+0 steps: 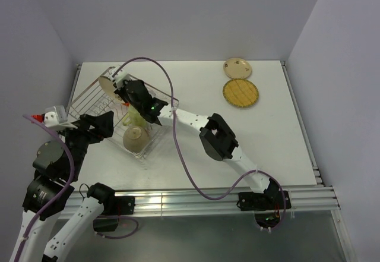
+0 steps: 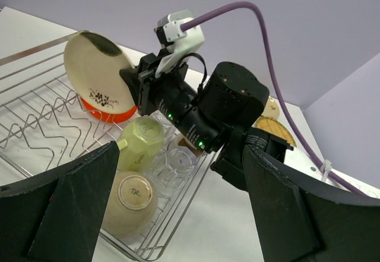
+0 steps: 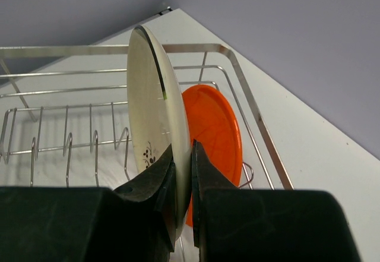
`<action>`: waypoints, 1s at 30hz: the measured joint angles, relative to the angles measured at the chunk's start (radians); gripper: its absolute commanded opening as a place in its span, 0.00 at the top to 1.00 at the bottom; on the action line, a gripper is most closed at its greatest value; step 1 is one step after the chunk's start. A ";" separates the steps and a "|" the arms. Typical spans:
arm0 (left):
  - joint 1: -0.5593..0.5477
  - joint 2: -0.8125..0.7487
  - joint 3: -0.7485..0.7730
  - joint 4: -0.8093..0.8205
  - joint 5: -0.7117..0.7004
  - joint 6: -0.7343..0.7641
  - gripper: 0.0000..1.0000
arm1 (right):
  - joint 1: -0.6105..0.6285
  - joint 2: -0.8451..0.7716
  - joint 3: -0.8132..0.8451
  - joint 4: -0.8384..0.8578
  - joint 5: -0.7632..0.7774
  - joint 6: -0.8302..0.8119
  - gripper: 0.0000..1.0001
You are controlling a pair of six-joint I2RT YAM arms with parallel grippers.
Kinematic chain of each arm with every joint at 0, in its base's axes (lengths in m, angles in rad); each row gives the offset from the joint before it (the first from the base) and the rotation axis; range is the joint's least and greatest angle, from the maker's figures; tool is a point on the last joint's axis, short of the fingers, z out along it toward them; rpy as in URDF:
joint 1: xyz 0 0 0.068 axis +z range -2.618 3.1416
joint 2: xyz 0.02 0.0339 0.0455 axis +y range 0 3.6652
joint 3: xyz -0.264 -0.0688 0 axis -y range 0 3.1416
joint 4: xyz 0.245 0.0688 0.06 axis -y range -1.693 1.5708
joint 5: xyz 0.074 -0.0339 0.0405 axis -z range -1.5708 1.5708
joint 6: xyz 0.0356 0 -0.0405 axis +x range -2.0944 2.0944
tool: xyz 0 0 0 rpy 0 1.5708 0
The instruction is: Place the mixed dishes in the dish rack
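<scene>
The dish rack (image 1: 89, 98) stands at the table's left. My right gripper (image 3: 190, 173) is shut on the lower rim of a cream patterned plate (image 3: 151, 107), held upright on edge over the rack's prongs, just in front of the orange plate (image 3: 217, 125) standing in the rack. From above, the right gripper (image 1: 120, 88) and the cream plate (image 1: 107, 84) are at the rack's far end. A pale yellow mug (image 2: 142, 143), a clear glass (image 2: 175, 164) and an upturned bowl (image 2: 132, 199) sit in the rack's near end. My left gripper (image 2: 184, 214) hovers open and empty beside the rack's near corner.
A second cream patterned plate (image 1: 238, 67) and the tan woven-look plate (image 1: 240, 92) lie flat at the back right of the table. The right arm (image 1: 219, 137) stretches diagonally across the middle, its purple cable (image 1: 172, 107) looping above the rack.
</scene>
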 measured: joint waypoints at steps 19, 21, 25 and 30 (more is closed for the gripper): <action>0.000 -0.009 0.000 0.001 0.000 -0.011 0.08 | 0.008 0.005 -0.037 0.006 -0.055 -0.008 0.67; 0.000 -0.009 0.000 0.001 0.000 -0.014 0.08 | 0.010 0.012 -0.037 0.014 -0.058 -0.008 0.66; 0.000 -0.009 0.000 0.000 0.000 -0.026 0.09 | 0.012 0.024 -0.037 0.014 -0.058 -0.008 0.65; 0.000 -0.009 0.000 0.002 0.002 -0.030 0.08 | 0.012 0.024 -0.037 0.021 -0.058 0.001 0.61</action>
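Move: The cream plate, still pinched by its near edge, is bound for the wire slot about 2 cm ahead of the right hand, 4 cm to its left and 4 cm down. The orange plate stands roughly 5 cm straight ahead at that same height; the yellow-green mug sits some 6 cm back, 4 cm right and 8 cm below. From the left hand the slot lies around 25 cm ahead, 6 cm left and 18 cm lower. The cream plate is lowered by the right hand into the slot on the near-left side of the orange plate, going down about 2 cm; then the fingers open partway and let go of its edge while the hand shifts some 2 cm back and to the left, sinking one more centimetre. The fingers end up still straddling the near rim. ##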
